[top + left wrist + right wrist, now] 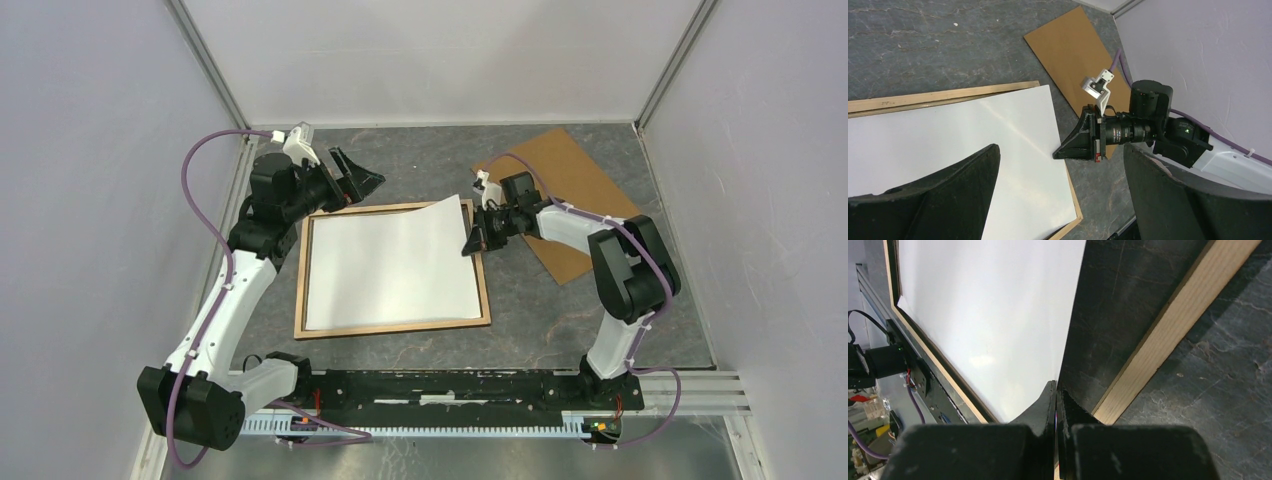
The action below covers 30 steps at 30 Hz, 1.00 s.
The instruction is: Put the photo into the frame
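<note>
The frame (395,327) lies flat mid-table with its light wood rails up. The photo (390,265) rests white side up inside it, its right edge lifted off the dark pane (1113,315). My right gripper (472,243) is shut on that raised right edge. In the right wrist view the gripper (1055,390) pinches the sheet (993,315) beside the wood rail (1168,325). My left gripper (360,180) hangs open above the frame's far left corner, holding nothing. Its dark fingers (963,190) frame the photo (948,135) and rail (938,95) in the left wrist view.
A brown cardboard board (565,190) lies flat at the back right, partly under the right arm, and shows again in the left wrist view (1068,55). Pale walls close in the table on the left, right and back. The arm bases sit along the near rail (450,390).
</note>
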Available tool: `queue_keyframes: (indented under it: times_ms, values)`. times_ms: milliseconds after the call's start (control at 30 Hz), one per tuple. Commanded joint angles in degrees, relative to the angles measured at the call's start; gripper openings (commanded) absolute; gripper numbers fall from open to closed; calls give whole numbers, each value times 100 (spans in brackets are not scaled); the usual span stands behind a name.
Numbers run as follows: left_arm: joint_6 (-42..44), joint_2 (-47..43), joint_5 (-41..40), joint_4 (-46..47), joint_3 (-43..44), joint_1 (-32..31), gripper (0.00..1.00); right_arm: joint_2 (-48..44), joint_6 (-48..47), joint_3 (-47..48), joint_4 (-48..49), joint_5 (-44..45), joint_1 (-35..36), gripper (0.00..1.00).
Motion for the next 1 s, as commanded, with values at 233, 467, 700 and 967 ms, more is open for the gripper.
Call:
queue_keyframes:
  times_ms: [233,467,700,967]
  values:
    - [149,-131,-5,157,-7,-80,98,-299,777,-376,1017,158,116,0]
    - [149,-130,-17,154,-16,-102,98,-215,843,-304,1123,132,203,0]
    - [150,-137,-11,150,-7,-134,98,-309,456,-148,728,413,209,33]
    - [161,-157,-15,153,-7,-150,99,-686,-341,174,-304,1320,211,62]
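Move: The right hand has the photo's right edge at its shut fingertips; the frame's middle lies about 15 cm to its left, 4 cm back and a little below. The frame's right rail passes some 2 cm to the right and 3 cm back, and the brown board lies about 18 cm right and 8 cm ahead. From the idle left hand the frame's middle is roughly 5 cm back, 2 cm right and 27 cm below. The right hand eases the pinched photo edge about 1.5 cm left, then opens, backing right to release it. ##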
